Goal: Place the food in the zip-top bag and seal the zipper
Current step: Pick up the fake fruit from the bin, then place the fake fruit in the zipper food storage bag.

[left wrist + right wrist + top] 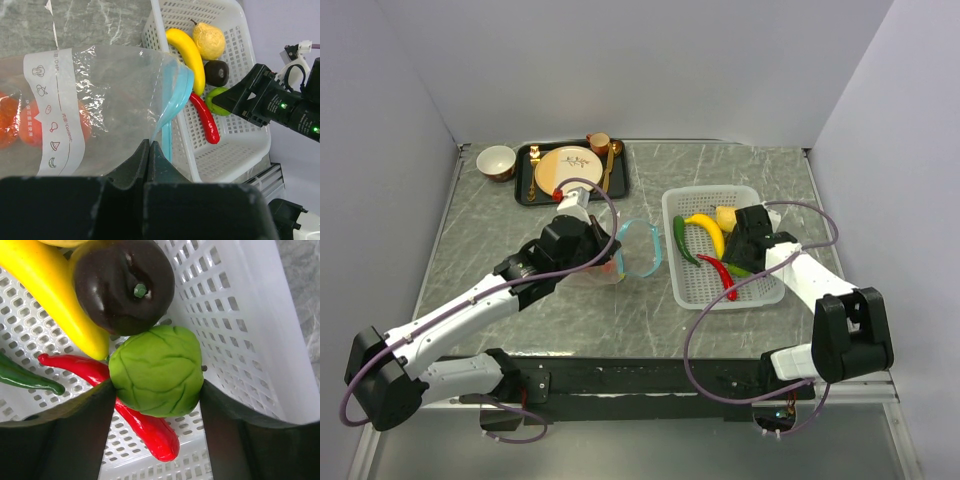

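Note:
My left gripper (149, 146) is shut on the upper lip of the clear zip-top bag (110, 95) and holds its mouth toward the basket. The teal zipper (173, 100) is open. An orange tomato (30, 125) lies inside the bag. My right gripper (156, 390) is down in the white basket (240, 315), with both fingers against the lime-green ball (155, 367). Around the ball lie the dark fruit (122, 285), yellow banana (50, 295), red chilli (145, 430) and green pepper (25, 377). The pale pear (209, 41) sits at the basket's far end.
A black tray (525, 190) with the beige plate (565, 170), a cup and gold cutlery stands at the back left. A small bowl (496, 160) is beside it. The basket (670, 235) sits just right of the bag (640, 250). White walls enclose the table.

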Available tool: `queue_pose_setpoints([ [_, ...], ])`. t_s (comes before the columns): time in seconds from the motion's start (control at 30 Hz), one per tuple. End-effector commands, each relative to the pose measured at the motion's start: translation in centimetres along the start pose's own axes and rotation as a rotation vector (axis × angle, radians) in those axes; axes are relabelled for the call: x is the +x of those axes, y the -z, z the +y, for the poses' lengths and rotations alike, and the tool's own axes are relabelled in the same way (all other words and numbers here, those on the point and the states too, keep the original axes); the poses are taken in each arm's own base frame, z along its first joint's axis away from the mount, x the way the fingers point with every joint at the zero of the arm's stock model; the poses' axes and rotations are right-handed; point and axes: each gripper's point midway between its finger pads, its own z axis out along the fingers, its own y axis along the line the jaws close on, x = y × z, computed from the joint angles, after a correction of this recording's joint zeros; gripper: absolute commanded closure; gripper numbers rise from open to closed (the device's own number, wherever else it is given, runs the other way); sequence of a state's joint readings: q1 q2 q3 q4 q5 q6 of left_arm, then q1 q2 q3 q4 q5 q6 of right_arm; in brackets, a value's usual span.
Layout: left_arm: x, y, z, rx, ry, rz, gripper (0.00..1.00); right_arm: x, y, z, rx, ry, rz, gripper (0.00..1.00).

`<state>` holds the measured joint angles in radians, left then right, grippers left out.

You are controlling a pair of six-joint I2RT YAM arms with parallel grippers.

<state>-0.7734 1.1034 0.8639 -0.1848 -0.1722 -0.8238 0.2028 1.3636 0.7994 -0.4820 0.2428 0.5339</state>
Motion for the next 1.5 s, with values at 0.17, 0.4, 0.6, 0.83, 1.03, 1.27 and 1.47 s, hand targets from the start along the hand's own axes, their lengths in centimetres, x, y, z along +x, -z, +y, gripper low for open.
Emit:
queue_pose_setpoints([
  [0.17, -0.4, 0.0, -0.8, 0.047, -0.026, -0.010, 0.99, -3.8, 5.1, 1.1, -0.127, -0.047, -0.170, 0.48],
  [0.4, -0.3, -0.2, -1.0, 0.055, -0.019, -0.002, 0.99, -4.9, 12.3, 3.6, -0.394, -0.153, -0.248, 0.48],
  [0.6, -0.2, -0.6, -1.2, 0.055, -0.021, 0.007, 0.99, -3.8, 16.4, 9.9, -0.725, -0.157, -0.189, 0.47],
  [0.83, 0.3, -0.9, -2.0, 0.094, 0.004, 0.034, 0.99, -1.0, 18.1, 16.7, -0.829, 0.000, -0.092, 0.46],
  [1.03, 0.0, -0.2, -2.1, 0.099, 0.020, 0.025, 0.99, 1.8, 18.7, 21.9, -0.963, 0.042, 0.025, 0.46],
  [1.27, -0.6, 0.5, -2.3, 0.101, 0.026, 0.006, 0.99, 4.2, 19.0, 26.2, -1.001, 0.133, 0.079, 0.44],
  [1.47, -1.4, 1.3, -2.4, 0.107, 0.046, -0.031, 0.99, 3.5, 19.3, 26.7, -0.949, 0.186, 0.045, 0.00],
])
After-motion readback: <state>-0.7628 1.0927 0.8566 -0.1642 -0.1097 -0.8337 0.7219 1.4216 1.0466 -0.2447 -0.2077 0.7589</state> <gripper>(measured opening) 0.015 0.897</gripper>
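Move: The right hand's fingers are already around the green cabbage in the bin, and the zip-top bag's open mouth is its goal: about 26 cm to its left, roughly level front to back, some 9 cm higher. Around it in the bin lie the eggplant, 6 cm ahead and 2 cm left, the red pepper, 6 cm left and 2 cm back, and the banana, about 8 cm ahead and 8 cm left. From the left hand that mouth lies about 6 cm right, 2 cm ahead and a touch lower. Up first, nearly straight, the right hand lifts the cabbage some 14 cm clear of the bin, then sweeps about 28 cm left to the bag's mouth, easing down slightly while turning some 35 degrees counter-clockwise with its left side tilting up. There the fingers open and let go. The left hand keeps its pinch on the bag's rim, dipping about 2 cm and coming back up. ##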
